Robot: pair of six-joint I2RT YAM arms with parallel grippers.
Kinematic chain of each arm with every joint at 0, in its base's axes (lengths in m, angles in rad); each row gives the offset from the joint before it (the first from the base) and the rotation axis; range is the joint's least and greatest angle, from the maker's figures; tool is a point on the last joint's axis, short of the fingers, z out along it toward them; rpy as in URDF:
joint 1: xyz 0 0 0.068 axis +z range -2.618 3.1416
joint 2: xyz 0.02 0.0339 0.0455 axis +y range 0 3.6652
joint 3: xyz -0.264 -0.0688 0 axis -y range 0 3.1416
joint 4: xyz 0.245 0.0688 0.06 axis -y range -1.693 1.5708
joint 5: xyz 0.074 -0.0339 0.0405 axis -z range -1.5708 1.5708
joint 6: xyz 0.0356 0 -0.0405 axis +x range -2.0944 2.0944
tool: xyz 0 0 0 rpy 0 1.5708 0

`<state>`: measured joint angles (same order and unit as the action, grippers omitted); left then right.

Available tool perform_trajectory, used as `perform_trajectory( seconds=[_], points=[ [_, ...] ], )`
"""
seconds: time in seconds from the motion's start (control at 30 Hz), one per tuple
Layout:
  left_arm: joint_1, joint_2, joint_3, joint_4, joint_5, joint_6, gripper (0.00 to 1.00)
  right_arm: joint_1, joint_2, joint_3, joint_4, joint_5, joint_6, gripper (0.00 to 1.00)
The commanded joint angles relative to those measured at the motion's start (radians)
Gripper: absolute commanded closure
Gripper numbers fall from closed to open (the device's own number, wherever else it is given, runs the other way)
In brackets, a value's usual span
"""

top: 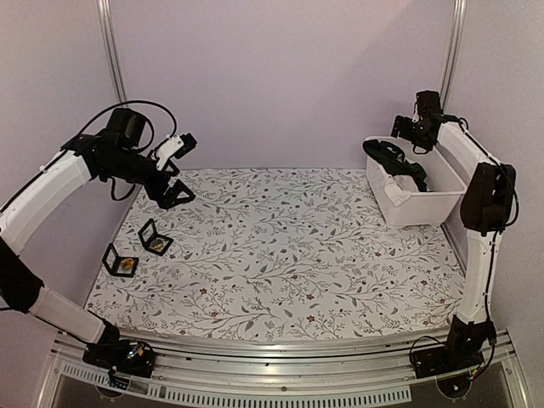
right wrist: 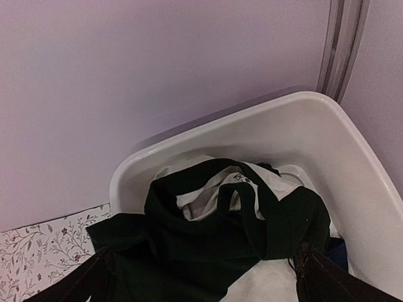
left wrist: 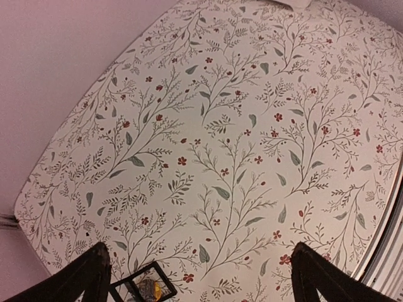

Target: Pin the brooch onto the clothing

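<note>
The clothing (right wrist: 214, 251) lies crumpled in a white bin (right wrist: 352, 163), dark green-black folds over white cloth; from above it shows as a dark heap (top: 393, 159). My right gripper (right wrist: 201, 286) hovers open just over it, holding nothing. A gold brooch (left wrist: 150, 289) rests inside a small black-framed box (left wrist: 126, 290) on the floral tablecloth. My left gripper (left wrist: 201, 286) hangs open above the cloth, with that box just inside its left finger (left wrist: 82, 280). From above, the left gripper (top: 176, 194) is at the table's far left and the right gripper (top: 415, 134) is over the bin.
Two small black-framed boxes (top: 155, 238) (top: 121, 261) lie near the table's left edge. The white bin (top: 425, 204) stands at the far right against the wall. Pale walls close the back and sides. A metal rail (top: 280, 344) runs along the near edge.
</note>
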<state>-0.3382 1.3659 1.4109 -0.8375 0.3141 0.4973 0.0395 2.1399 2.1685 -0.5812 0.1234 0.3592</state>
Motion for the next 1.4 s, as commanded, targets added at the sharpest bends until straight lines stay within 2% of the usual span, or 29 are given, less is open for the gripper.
perform_trajectory(
  seconds=[0.0, 0.17, 0.2, 0.27, 0.33, 0.37, 0.4, 0.7, 0.83, 0.97, 1.1, 1.23, 1.37],
  points=[
    [-0.021, 0.098, 0.069, -0.184, -0.012, 0.015, 0.00, -0.074, 0.232, 0.152, -0.057, -0.099, 0.034, 0.05],
    [-0.022, 0.205, 0.114, -0.195, -0.021, 0.027, 0.00, -0.082, 0.387, 0.167, 0.056, -0.256, 0.054, 0.09],
    [-0.021, 0.224, 0.114, -0.187, -0.026, 0.022, 0.01, -0.082, 0.399, 0.168, 0.065, -0.267, 0.056, 0.17],
    [-0.021, 0.239, 0.114, -0.177, -0.030, 0.013, 0.01, -0.084, 0.411, 0.169, 0.078, -0.266, 0.052, 0.40],
    [-0.022, 0.243, 0.110, -0.168, -0.028, 0.012, 0.00, -0.088, 0.384, 0.168, 0.081, -0.243, 0.032, 0.70],
    [-0.022, 0.241, 0.108, -0.166, -0.026, 0.012, 0.00, -0.091, 0.369, 0.169, 0.083, -0.234, 0.025, 0.88],
    [-0.022, 0.240, 0.108, -0.163, -0.026, 0.012, 0.00, -0.094, 0.343, 0.168, 0.086, -0.218, 0.015, 0.99],
    [-0.021, 0.156, 0.067, -0.158, -0.023, 0.014, 0.00, -0.090, -0.015, 0.161, 0.081, -0.145, -0.092, 1.00],
    [-0.020, 0.103, 0.061, -0.157, -0.039, 0.004, 0.00, -0.028, -0.212, 0.093, 0.147, -0.096, -0.155, 1.00],
    [-0.004, 0.056, 0.066, -0.142, -0.063, -0.015, 0.00, 0.114, -0.411, 0.013, 0.271, -0.141, -0.226, 1.00],
    [0.038, 0.007, 0.066, -0.119, -0.099, -0.034, 0.01, 0.332, -0.517, -0.028, 0.404, -0.250, -0.328, 1.00],
    [0.085, -0.048, 0.063, -0.119, -0.119, -0.038, 0.00, 0.529, -0.529, 0.007, 0.525, -0.339, -0.394, 1.00],
    [0.116, -0.100, 0.044, -0.120, -0.146, -0.033, 0.00, 0.633, -0.482, 0.060, 0.653, -0.479, -0.367, 1.00]
  ],
)
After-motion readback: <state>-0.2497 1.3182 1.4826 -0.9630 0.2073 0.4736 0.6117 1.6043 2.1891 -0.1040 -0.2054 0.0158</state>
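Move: The green-and-white clothing lies bundled in the white box almost under the right hand: its middle is about 4 cm ahead, 1 cm to the right and some 19 cm below. The box's middle is roughly 4 cm ahead, 4 cm to the right and 22 cm down. From the empty left hand, the clothing is about 32 cm ahead, 74 cm to the right and 19 cm lower. The right hand dives about 18 cm into the box, slightly forward, shuts its open fingers on the green cloth, then hauls it up nearly 60 cm, drawing back and left while the wrist tips up some 60 degrees and swings counter-clockwise. The left hand, open and empty, dips, then rises past its starting height, easing left. ##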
